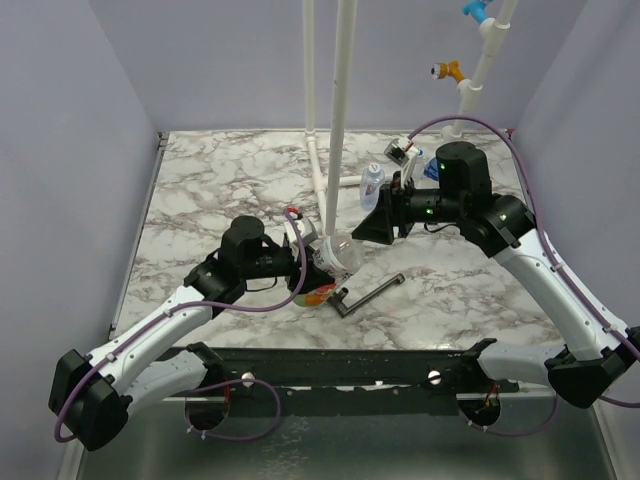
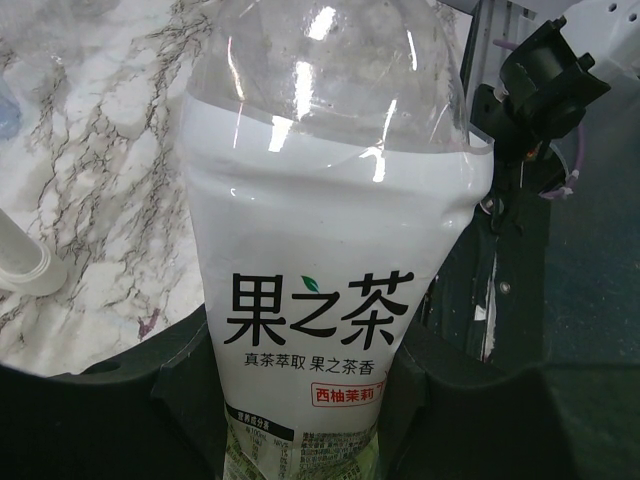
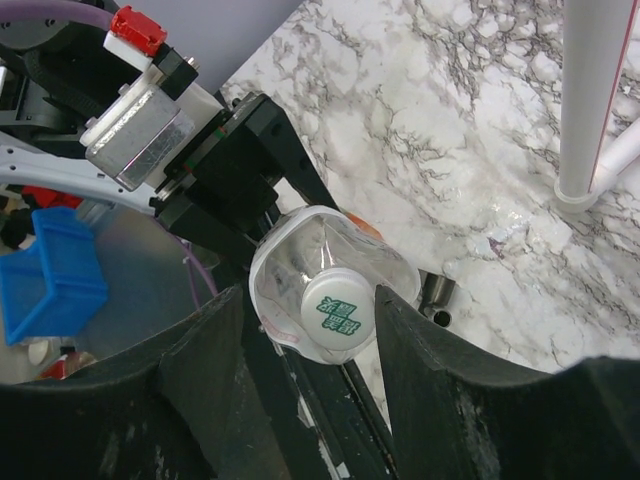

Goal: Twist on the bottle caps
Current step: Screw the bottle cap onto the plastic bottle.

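Note:
My left gripper (image 1: 300,268) is shut on a clear bottle (image 1: 335,255) with a white label, holding it tilted above the table. The left wrist view shows that bottle (image 2: 330,230) filling the space between the left gripper's (image 2: 300,410) fingers. A white cap (image 3: 337,307) with green print sits on the bottle's neck. The right gripper (image 3: 305,305) stands open around this cap. Its right finger is close beside the cap and its left finger stands apart. From above, the right gripper (image 1: 372,225) points at the bottle's top.
A dark grey L-shaped tool (image 1: 370,293) lies on the marble table right of the held bottle. Two tall white pipes (image 1: 335,120) rise behind it. Another small bottle (image 1: 372,182) lies near the pipe base. Small items (image 1: 405,152) sit at the back right.

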You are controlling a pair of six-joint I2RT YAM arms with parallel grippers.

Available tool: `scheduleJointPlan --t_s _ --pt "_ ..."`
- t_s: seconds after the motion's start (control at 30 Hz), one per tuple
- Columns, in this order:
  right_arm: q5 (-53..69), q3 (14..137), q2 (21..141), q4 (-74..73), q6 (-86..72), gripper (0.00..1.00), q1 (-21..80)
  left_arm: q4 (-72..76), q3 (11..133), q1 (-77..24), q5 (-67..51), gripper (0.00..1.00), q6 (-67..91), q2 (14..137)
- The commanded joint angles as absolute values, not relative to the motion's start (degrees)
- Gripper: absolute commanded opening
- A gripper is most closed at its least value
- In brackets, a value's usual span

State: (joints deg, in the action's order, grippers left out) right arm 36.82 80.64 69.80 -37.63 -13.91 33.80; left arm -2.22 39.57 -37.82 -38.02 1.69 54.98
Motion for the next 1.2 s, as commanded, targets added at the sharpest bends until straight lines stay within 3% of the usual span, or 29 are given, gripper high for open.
scheduleJointPlan --t_s 0.0,0.23,0.6,0.8,0.9,1.17 --pt "34.64 81.69 70.21 -40.06 -12.24 0.58 34.28 -0.26 39.11 -37.29 -40.15 0.0 2.37 55.15" --pt "32.21 82.22 70.52 -40.89 -12.13 0.58 34.28 -0.31 39.2 -37.27 -40.17 0.0 2.55 55.72" --pt "32.82 82.21 71.27 -40.65 -12.82 0.49 34.45 1.68 39.13 -37.18 -40.35 0.0 2.62 56.42" --pt "31.99 82.74 72.14 -41.46 -14.5 0.28 34.45 1.71 39.24 -37.08 -39.2 0.0 2.78 57.19" --pt "30.09 82.17 72.37 -42.09 -17.08 0.2 34.45 2.16 39.34 -37.17 -34.83 0.0 3.67 57.56" --pt "24.64 78.24 73.38 -44.38 -31.32 0.15 34.58 7.08 38.33 -44.52 -12.96 0.0 1.72 55.7"
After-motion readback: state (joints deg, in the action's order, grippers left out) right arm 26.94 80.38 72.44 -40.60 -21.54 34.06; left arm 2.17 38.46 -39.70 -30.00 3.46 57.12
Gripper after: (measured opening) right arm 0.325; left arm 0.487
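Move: The white bottle cap, already on the mouth of the tilted plastic bottle, is about 2 cm below the right hand and 1 cm ahead, neither left nor right. From the left hand, which holds that bottle, the cap is some 8 cm right, 3 cm ahead and 10 cm up. From the right hand, a standing water bottle is roughly 20 cm ahead, 3 cm right and 22 cm down; the dark pipe is about 28 cm down, 1 cm back and 2 cm right. Right hand sinks about 3 cm and forward, pinches the cap and turns clockwise some 15 degrees; left keeps the bottle. ##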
